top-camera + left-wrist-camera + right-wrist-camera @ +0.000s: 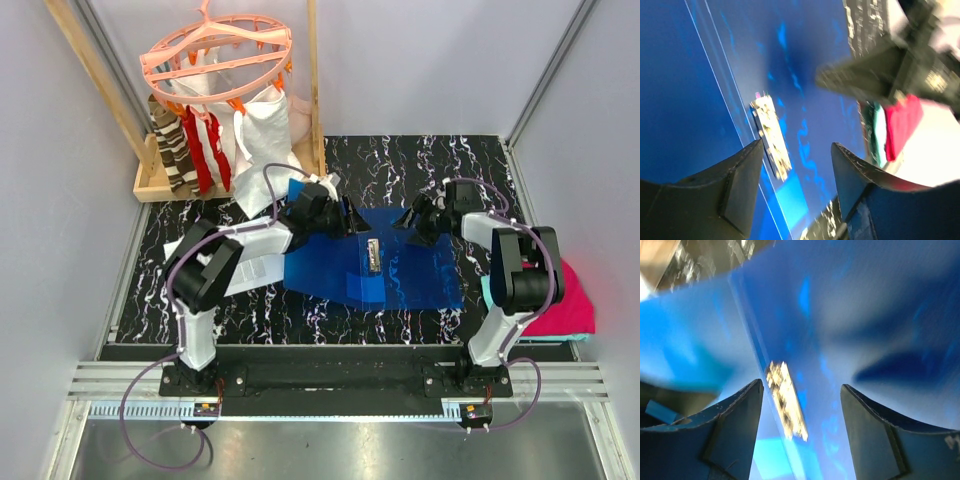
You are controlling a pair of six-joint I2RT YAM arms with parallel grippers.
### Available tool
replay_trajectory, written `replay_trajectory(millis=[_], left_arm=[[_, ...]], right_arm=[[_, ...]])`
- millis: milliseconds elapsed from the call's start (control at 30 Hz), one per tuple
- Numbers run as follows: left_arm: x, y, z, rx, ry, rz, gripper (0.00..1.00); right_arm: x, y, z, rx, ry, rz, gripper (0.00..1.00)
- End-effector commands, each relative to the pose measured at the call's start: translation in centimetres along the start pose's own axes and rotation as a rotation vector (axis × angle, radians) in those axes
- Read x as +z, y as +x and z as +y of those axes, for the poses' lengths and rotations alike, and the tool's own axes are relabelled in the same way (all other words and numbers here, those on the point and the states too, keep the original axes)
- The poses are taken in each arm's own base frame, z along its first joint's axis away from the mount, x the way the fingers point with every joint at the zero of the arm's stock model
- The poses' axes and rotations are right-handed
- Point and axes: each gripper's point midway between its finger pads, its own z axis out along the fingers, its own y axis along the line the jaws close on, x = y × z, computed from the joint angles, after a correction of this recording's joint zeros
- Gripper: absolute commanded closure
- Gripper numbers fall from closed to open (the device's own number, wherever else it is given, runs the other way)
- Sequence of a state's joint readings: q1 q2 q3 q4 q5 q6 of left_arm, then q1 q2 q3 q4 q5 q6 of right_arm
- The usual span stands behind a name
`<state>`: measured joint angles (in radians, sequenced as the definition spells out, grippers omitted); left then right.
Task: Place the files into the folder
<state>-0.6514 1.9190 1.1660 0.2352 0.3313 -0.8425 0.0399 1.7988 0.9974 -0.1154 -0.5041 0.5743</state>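
The blue folder (420,275) lies open and flat in the middle of the table, with its metal clip (372,253) along the spine. White printed files (255,272) lie left of the folder, partly under my left arm. My left gripper (345,222) is open and empty over the folder's back middle. In the left wrist view the gripper (796,145) hangs above the folder (700,100) and clip (771,137). My right gripper (408,222) is open and empty over the folder's far right part. In the right wrist view the gripper (801,385) looks down on the folder (865,315) and clip (787,400).
A wooden rack (165,185) with a pink peg hanger (215,55), striped and red cloths and a white cloth bag (262,125) stands at the back left. A folded magenta cloth (575,300) lies by the right arm, also in the left wrist view (902,120).
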Motion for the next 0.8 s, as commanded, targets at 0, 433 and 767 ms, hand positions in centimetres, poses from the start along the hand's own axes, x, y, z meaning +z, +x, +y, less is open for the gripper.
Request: replay_trajectory(millis=[0, 433, 767], left_arm=[[2.8, 0.3, 2.0, 0.016, -0.070, -0.006, 0.43], [4.7, 2.7, 6.2, 0.077, -0.291, -0.066, 0.62], [4.3, 2.3, 6.3, 0.087, -0.316, -0.112, 0.73]], right_arm=[[-2.5, 2.9, 2.7, -0.025, -0.142, 0.052, 0.28], [-0.6, 9.2, 2.1, 0.095, -0.338, 0.191, 0.67], [0.6, 10.1, 1.9, 0.066, -0.328, 0.206, 0.69]])
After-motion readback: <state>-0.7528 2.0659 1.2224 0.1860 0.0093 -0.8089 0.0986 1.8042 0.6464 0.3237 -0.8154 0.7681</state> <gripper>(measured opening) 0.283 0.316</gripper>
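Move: Both hands go for the metal clip in the middle of the open folder. From the left hand it lies about 8 cm below, some 3 cm to the right and 2 cm nearer the base; from the right hand it is about 6 cm back, 7 cm left and 3 cm down. The light-blue pocket is about 9 cm back and 2 cm right of the left hand; the files lie about 27 cm to that hand's left and 3 cm back. The right fingertips come to the clip's near end, narrowing around it: the hand sweeps back about 8 cm, swings some 6 cm left and dips at the last, rolling about 20 degrees. The left hand drops about 7 cm, almost straight down, beside the clip's far end, its fingers closing to roughly half their gap and its wrist rolling some 15 degrees. Firm contact can't be made out for either. ##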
